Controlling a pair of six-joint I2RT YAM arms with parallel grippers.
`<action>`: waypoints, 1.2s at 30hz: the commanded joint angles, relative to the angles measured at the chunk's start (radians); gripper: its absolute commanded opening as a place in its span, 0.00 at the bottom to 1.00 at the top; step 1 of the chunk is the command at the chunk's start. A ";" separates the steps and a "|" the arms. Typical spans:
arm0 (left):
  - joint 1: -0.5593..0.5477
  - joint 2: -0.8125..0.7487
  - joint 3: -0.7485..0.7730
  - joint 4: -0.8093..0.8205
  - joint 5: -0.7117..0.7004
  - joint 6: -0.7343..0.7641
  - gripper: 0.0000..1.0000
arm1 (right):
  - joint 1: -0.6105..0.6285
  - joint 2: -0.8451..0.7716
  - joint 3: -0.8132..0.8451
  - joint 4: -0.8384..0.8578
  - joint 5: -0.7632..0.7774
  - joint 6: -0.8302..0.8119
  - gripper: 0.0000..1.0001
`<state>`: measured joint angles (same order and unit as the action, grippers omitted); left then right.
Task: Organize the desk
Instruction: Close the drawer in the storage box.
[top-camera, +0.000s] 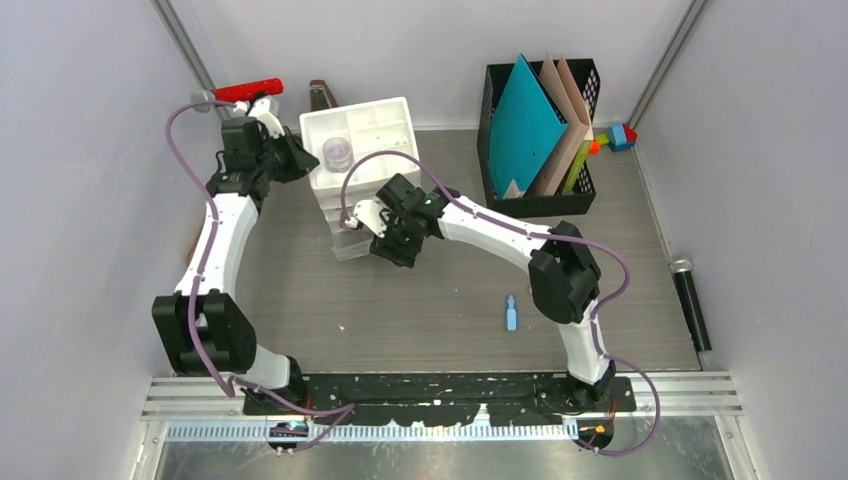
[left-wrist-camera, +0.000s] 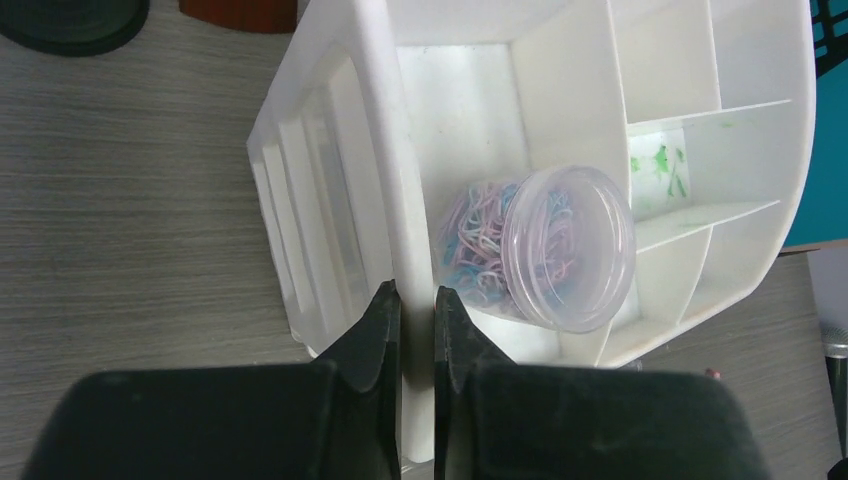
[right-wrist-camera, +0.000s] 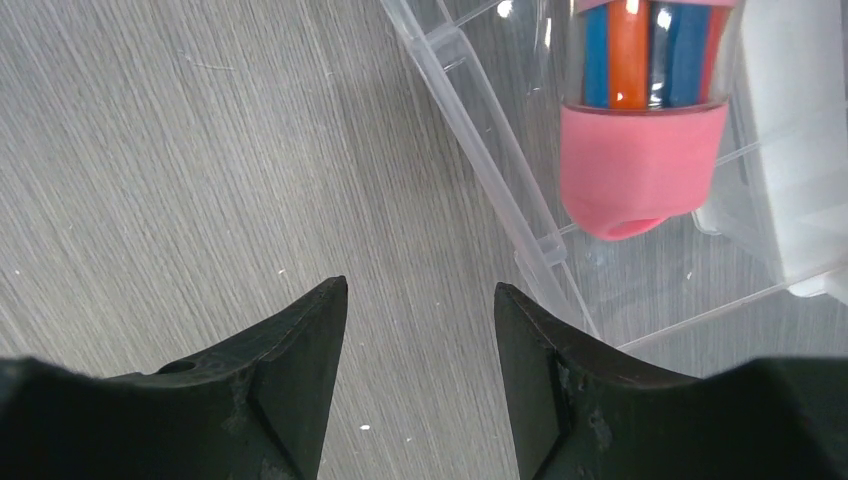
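Observation:
On the grey-brown wood-grain desk (top-camera: 420, 310) stands a white drawer organizer (top-camera: 375, 125) with a divided top tray. A clear jar of coloured rubber bands (left-wrist-camera: 560, 250) lies in the tray. My left gripper (left-wrist-camera: 417, 300) is shut on the tray's left wall (left-wrist-camera: 395, 180), one finger on each side. A clear drawer (right-wrist-camera: 520, 210) is pulled out of the organizer's base and holds a tube of coloured pens with a pink cap (right-wrist-camera: 640, 170). Just right of that drawer my right gripper (right-wrist-camera: 420, 290) stands open over bare desk, holding nothing.
A black file holder (top-camera: 540, 130) with a teal folder stands at the back right, toy blocks (top-camera: 620, 135) beside it. A small blue bottle (top-camera: 510, 312) lies mid-desk. A black cylinder (top-camera: 690, 300) lies at the right edge, a red roller (top-camera: 248, 90) at the back left.

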<state>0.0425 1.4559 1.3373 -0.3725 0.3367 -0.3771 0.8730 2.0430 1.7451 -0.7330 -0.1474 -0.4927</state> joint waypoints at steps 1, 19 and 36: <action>-0.009 0.042 0.041 -0.120 0.078 0.096 0.00 | -0.008 0.020 0.061 0.124 0.085 0.003 0.62; -0.009 0.238 0.188 -0.370 0.183 -0.010 0.00 | 0.015 0.094 0.161 0.181 0.130 0.133 0.64; -0.020 0.307 0.149 -0.418 0.253 -0.090 0.00 | 0.034 0.190 0.289 0.190 0.111 0.280 0.64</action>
<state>0.0723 1.6760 1.5742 -0.4877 0.4328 -0.4397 0.9142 2.2131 1.9556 -0.6319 -0.0689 -0.2569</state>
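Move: My left hand is already pinching the left rim of the storage box. The box's middle is about 9 cm to this hand's right, 3 cm ahead and 10 cm below, and the clip jar some 4 cm right, 1 cm ahead. The drawer front is roughly 11 cm back, 9 cm right and well below. From my half-open right hand, the drawer front is about 3 cm ahead and 4 cm left, slightly lower, with the pink-capped tube 7 cm ahead, 3 cm left. Keeping its pinch on the rim, my left hand pushes the box forward about 4 cm, tipping down slightly, then holds. Meanwhile my right hand, fingers still half open, edges forward, then slides some 5 cm left along the drawer front while easing back a little, and finally noses forward again, turning about 10 degrees clockwise. ##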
